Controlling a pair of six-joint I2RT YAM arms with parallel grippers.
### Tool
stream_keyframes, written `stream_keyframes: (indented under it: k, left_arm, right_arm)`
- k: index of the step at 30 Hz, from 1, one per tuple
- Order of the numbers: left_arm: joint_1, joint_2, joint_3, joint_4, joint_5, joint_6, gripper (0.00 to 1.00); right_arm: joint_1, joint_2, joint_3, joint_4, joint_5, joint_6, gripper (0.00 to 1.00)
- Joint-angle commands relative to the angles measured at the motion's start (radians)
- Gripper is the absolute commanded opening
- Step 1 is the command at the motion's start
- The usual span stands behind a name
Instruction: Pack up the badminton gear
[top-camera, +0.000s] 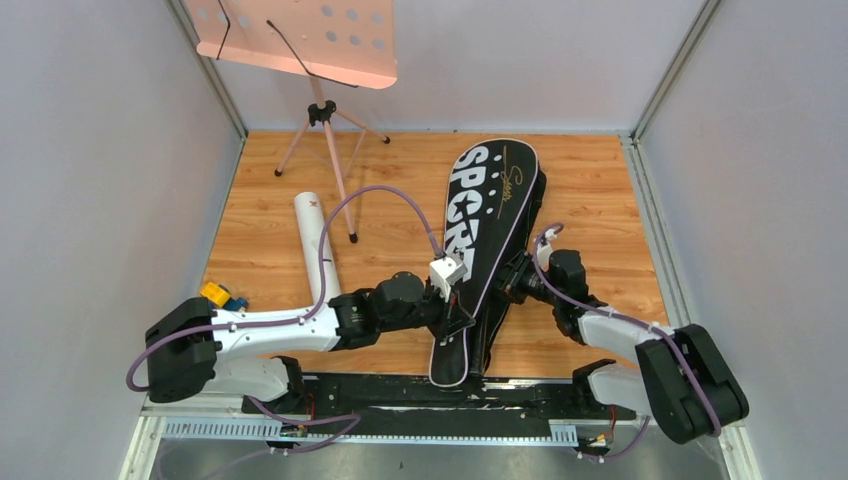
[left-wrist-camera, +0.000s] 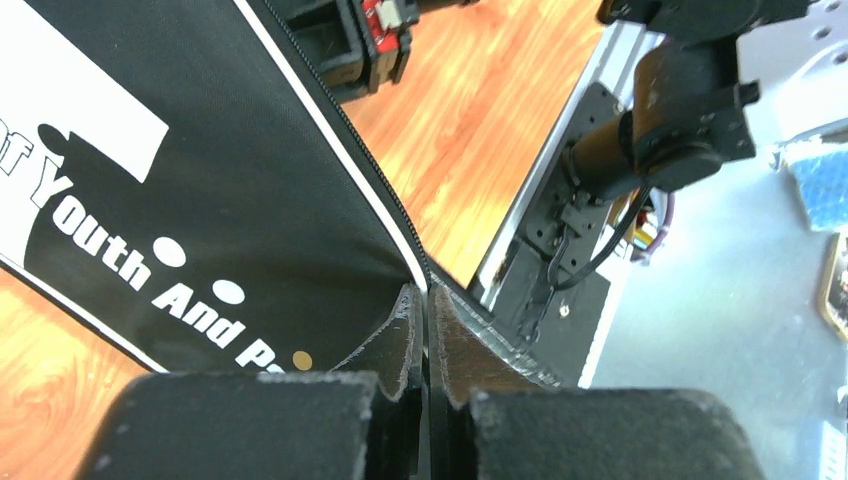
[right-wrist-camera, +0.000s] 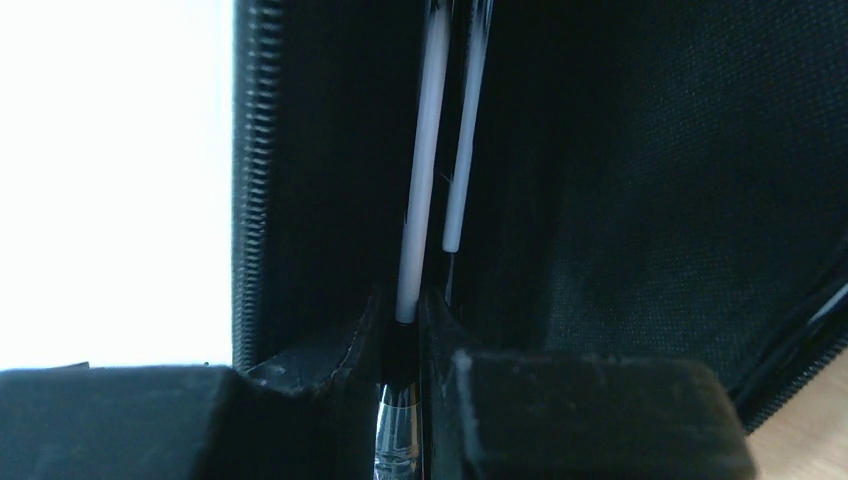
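The black bag (top-camera: 495, 190) lettered SPORT lies slanted on the wooden floor, its narrow end toward the arms. My left gripper (top-camera: 458, 318) is shut on the bag's zipper edge (left-wrist-camera: 395, 215), its fingertips (left-wrist-camera: 427, 295) pinching the fabric. My right gripper (top-camera: 510, 285) reaches into the bag's open side. In the right wrist view its jaws (right-wrist-camera: 405, 305) are shut on a racket's white shaft (right-wrist-camera: 422, 150), just above its silver collar. A second thin white shaft (right-wrist-camera: 465, 130) lies beside it inside the dark bag (right-wrist-camera: 650, 150). The long white tube (top-camera: 312, 240) lies left of the bag.
A pink perforated music stand (top-camera: 310, 45) on tripod legs stands at the back left. A small yellow and blue toy (top-camera: 222, 296) sits by the left arm's elbow. Grey walls close in the floor on three sides, and a black rail (top-camera: 400, 395) runs along the near edge.
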Motion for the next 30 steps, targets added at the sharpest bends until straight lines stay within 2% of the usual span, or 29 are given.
stream_keyframes:
  k: [1, 11, 14, 17, 20, 24, 26, 28, 30]
  left_arm:
    - [-0.025, -0.072, -0.006, 0.123, 0.125, -0.085, 0.0]
    - [-0.025, -0.084, -0.056, 0.214, 0.115, -0.15, 0.0]
    - [-0.025, -0.079, -0.071, 0.201, 0.058, -0.152, 0.0]
    - [-0.025, -0.08, -0.061, 0.121, -0.049, -0.148, 0.01]
    - [-0.023, -0.074, -0.038, -0.007, -0.122, -0.147, 0.02]
    - [-0.023, -0.065, -0.02, -0.077, -0.18, -0.149, 0.1]
    - [-0.023, -0.065, -0.022, -0.085, -0.199, -0.153, 0.19]
    - [-0.023, -0.061, -0.022, -0.088, -0.209, -0.152, 0.37]
    - [-0.023, -0.054, -0.019, -0.092, -0.21, -0.145, 0.47]
  right_arm:
    - [-0.013, 0.08, 0.106, 0.211, 0.171, -0.009, 0.0]
    - [0.06, 0.215, 0.196, 0.262, 0.34, 0.024, 0.0]
    - [0.097, 0.255, 0.227, 0.239, 0.356, 0.018, 0.0]
    - [0.11, 0.273, 0.231, 0.195, 0.347, 0.01, 0.08]
    - [0.111, 0.229, 0.201, 0.143, 0.35, 0.007, 0.24]
    - [0.11, 0.093, 0.171, -0.03, 0.375, -0.02, 0.42]
    - [0.111, 0.014, 0.156, -0.127, 0.385, -0.039, 0.48]
    - [0.111, -0.067, 0.141, -0.214, 0.387, -0.061, 0.55]
    - [0.111, -0.155, 0.136, -0.333, 0.395, -0.082, 0.58]
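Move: The right hand already grips a racket at the top of its handle; the bag it goes into has its middle about 3 cm ahead, 4 cm left and 5 cm below, with the second racket's shaft some 2 cm right of the fingers, level ahead, 2 cm lower. The left hand already pinches the bag's edge, the bag's middle lying roughly 11 cm ahead, 3 cm right and 11 cm below. Right hand carries the racket about 5 cm forward-left, releases and backs off rightward and up; left dips, releasing the bag. ##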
